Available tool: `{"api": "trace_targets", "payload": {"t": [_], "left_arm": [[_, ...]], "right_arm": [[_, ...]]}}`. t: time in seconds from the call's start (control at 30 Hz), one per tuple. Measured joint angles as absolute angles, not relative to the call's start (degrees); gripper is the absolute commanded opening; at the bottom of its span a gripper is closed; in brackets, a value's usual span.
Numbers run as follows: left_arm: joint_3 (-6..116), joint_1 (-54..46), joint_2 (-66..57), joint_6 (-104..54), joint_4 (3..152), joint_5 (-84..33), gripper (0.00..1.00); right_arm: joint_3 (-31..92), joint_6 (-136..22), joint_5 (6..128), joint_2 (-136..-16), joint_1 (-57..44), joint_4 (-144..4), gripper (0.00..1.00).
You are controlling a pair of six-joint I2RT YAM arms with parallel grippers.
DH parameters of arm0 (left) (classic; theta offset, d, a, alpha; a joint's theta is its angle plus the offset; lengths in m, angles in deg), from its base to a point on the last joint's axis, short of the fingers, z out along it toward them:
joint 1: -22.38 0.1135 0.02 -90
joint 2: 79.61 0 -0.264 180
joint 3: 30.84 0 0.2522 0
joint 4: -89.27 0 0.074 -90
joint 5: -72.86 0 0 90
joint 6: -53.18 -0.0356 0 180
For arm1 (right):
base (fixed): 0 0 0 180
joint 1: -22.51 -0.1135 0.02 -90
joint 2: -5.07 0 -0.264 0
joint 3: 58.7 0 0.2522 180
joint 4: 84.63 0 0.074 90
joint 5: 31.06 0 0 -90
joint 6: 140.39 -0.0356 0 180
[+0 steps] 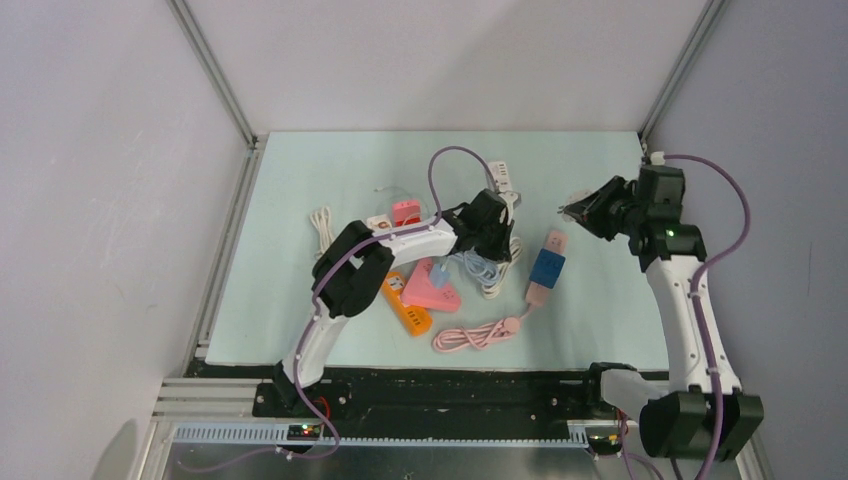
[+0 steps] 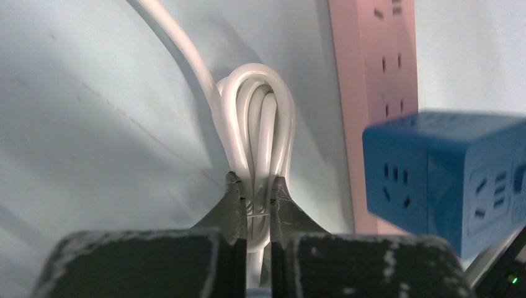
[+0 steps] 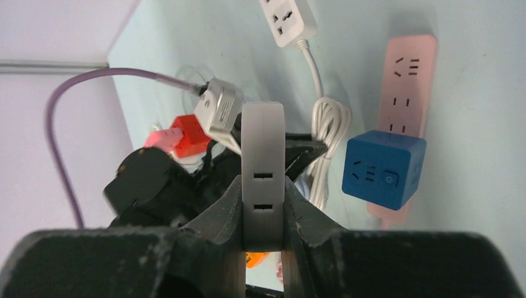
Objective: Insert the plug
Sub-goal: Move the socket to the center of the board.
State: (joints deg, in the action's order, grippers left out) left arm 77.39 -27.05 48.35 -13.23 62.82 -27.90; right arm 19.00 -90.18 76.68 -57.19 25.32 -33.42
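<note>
My left gripper [image 2: 255, 186] [image 1: 497, 232] is shut on a bundled white cable [image 2: 257, 118] lying on the mat at mid-table. The cable runs up to a white power strip [image 3: 288, 18] [image 1: 503, 177]. To its right, a blue cube socket [image 2: 434, 174] [image 3: 381, 167] [image 1: 547, 268] rests against a pink power strip [image 2: 372, 62] [image 3: 406, 81]. My right gripper [image 3: 263, 183] [image 1: 578, 212] hovers at the right, shut on a flat white piece [image 3: 263, 133] with two slots. It looks like the plug's body, but no pins show.
A pink triangular socket [image 1: 432, 287], an orange strip [image 1: 407, 303] and a red socket [image 1: 405, 211] lie left of centre. A pink coiled cable [image 1: 475, 335] sits near the front edge. Another white cable [image 1: 322, 222] lies at the left. Aluminium posts [image 1: 215, 70] frame the cell.
</note>
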Motion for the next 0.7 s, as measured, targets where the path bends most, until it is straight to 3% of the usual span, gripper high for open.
{"api": "trace_targets", "payload": {"t": [0.33, 0.47, 0.53, 0.67, 0.7], "left_arm": [[61.35, -28.71, 37.05, -20.39, 63.39, -31.27, 0.01], [56.89, -29.36, 33.71, -21.03, 63.46, -32.51, 0.09], [54.73, -29.52, 32.11, -21.07, 63.83, -33.19, 0.17], [49.18, -29.87, 28.14, -21.68, 65.36, -34.11, 0.52], [48.13, -30.00, 27.30, -21.71, 65.58, -34.33, 0.57]], "right_arm": [[19.66, -89.13, 74.51, -71.28, 18.94, -36.37, 0.00], [22.10, -86.79, 74.38, -79.48, 16.99, -37.07, 0.00], [24.14, -85.31, 74.34, -83.70, 15.66, -36.94, 0.00], [29.19, -82.92, 73.16, -89.86, 12.73, -36.61, 0.00], [30.74, -82.49, 72.65, -91.11, 11.96, -36.33, 0.00]]}}
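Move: The white socket strip, whose cord bundle the left fingers still pinch, has its middle about 18 cm straight ahead of that hand at table height. Blue cable coil: some 7 cm left and 3 cm back; pink triangle socket: 18 cm left, 8 cm back; blue cube: 9 cm right, 3 cm back. From the right hand, still holding the white plug, the strip is roughly 19 cm ahead, 11 cm left and 22 cm below. By its pinched cord bundle the white strip is dragged back and to the left, the left hand sliding some 13 cm level with the table, turning slightly clockwise, and partly opening around the bundle at the end. Meanwhile the right hand, keeping the white plug gripped, sinks about 12 cm while going forward and left towards the strip, tipping down. ##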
